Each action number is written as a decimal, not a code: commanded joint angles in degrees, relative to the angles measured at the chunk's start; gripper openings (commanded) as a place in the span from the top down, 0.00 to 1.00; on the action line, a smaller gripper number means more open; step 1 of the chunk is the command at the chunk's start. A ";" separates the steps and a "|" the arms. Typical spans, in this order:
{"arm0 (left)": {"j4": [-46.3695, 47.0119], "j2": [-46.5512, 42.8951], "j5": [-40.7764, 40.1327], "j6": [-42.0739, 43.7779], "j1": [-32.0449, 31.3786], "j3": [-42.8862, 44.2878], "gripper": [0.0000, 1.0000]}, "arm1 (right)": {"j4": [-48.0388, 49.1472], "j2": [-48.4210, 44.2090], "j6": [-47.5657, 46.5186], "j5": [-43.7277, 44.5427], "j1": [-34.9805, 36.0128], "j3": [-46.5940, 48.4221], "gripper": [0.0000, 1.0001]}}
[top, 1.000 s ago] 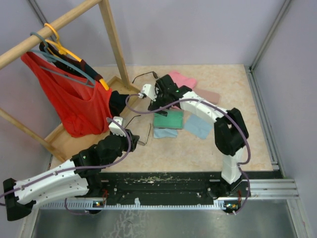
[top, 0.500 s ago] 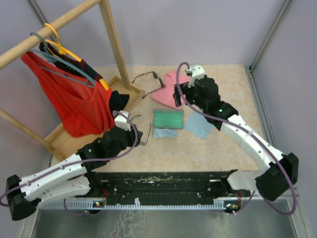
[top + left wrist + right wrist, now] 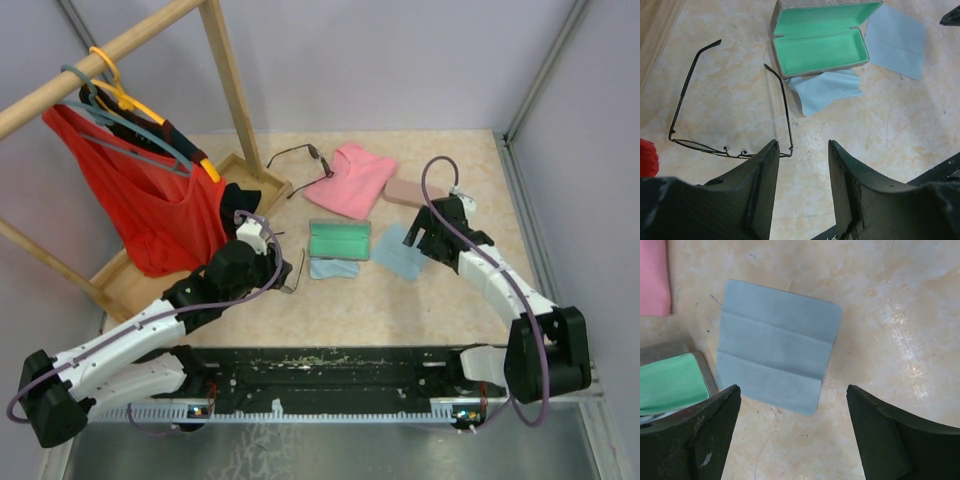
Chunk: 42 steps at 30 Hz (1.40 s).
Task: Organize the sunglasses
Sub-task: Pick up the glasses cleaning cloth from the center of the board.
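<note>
One pair of sunglasses [image 3: 730,130] lies on the table with its arms unfolded, just ahead of my left gripper [image 3: 802,150]. That gripper is open with only bare table between its fingers, and its left fingertip [image 3: 767,155] overlaps the frame's right hinge. From above, this pair [image 3: 292,268] sits left of the open grey case [image 3: 340,240] with green lining. A second pair of sunglasses [image 3: 296,155] lies at the back by the rack's base. My right gripper [image 3: 792,395] hovers wide open and empty over the table near a light-blue cloth [image 3: 775,345].
A second blue cloth [image 3: 333,268] lies partly under the open case. A pink cloth [image 3: 350,178] and a closed pink case [image 3: 415,190] lie at the back. A wooden rack [image 3: 225,90] with a red garment [image 3: 160,210] on hangers fills the left side.
My right arm has swung from the back left, by the far sunglasses, across to the right over the blue cloth. My left gripper has crept forward towards the near pair and opened slightly.
</note>
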 commanded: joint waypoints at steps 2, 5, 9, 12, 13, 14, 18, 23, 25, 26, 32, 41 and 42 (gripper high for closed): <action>1.06 -1.72 1.25 0.80 0.23 0.70 0.49 | 1.59 6.39 3.55 2.13 0.20 2.50 0.17; 1.24 -1.95 1.57 0.50 0.24 0.26 0.49 | 2.61 9.40 3.99 2.58 0.19 2.72 0.24; 1.41 -2.10 1.63 0.46 0.26 -0.04 0.49 | 2.53 12.76 3.90 2.80 0.21 3.51 0.29; 1.67 -2.07 1.71 0.53 0.18 -0.19 0.49 | 3.56 14.12 3.84 0.68 0.20 3.02 0.33; 1.84 -2.00 1.71 0.58 0.21 -0.21 0.49 | 3.67 14.48 3.89 0.16 0.30 2.89 0.33; 1.94 -1.95 1.79 0.60 0.22 -0.29 0.50 | 3.61 14.80 4.04 0.14 0.54 2.87 0.33; 2.31 -1.44 2.06 0.55 0.22 -0.37 0.49 | 3.19 15.80 3.93 1.23 1.30 2.86 0.33; 2.65 -1.17 2.32 0.66 0.24 -0.40 0.49 | 2.76 17.49 3.59 2.31 1.78 3.21 0.37; 2.68 -1.16 2.33 0.62 0.22 -0.48 0.49 | 2.90 18.10 3.56 2.17 1.86 3.22 0.40; 2.69 -1.23 2.28 0.65 0.22 -0.48 0.49 | 3.15 18.49 3.57 1.92 1.92 3.17 0.41; 2.65 -1.32 2.15 0.64 0.22 -0.57 0.49 | 4.32 19.89 3.26 1.78 2.02 3.13 0.56; 2.52 -1.42 1.97 0.42 0.22 -0.61 0.49 | 5.13 16.90 1.54 1.50 2.56 2.28 0.87; 2.52 -1.42 2.05 0.38 0.23 -0.57 0.49 | 5.13 16.33 1.38 1.68 2.65 2.19 0.92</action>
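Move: Some 6 cm to the right hand's left and 3 cm ahead lies the middle of the light-blue cleaning cloth, flat on the board about 8 cm below the fingers. The open green-lined case sits about 7 cm ahead and 24 cm to the left, and the closed brown case some 20 cm ahead and 3 cm left. From the left hand, the cleaning cloth's middle is about 32 cm to the right, 5 cm ahead and 13 cm down. Straight down, quickly at first and then easing, the right hand sinks about 8 cm onto the right-hand edge of the cleaning cloth, its fingers tipping some 13 degrees steeper and narrowing on the way. Down at the board, it stays low while the fingers close nearly shut and pinch that edge, nearer the cloth's near corner. ##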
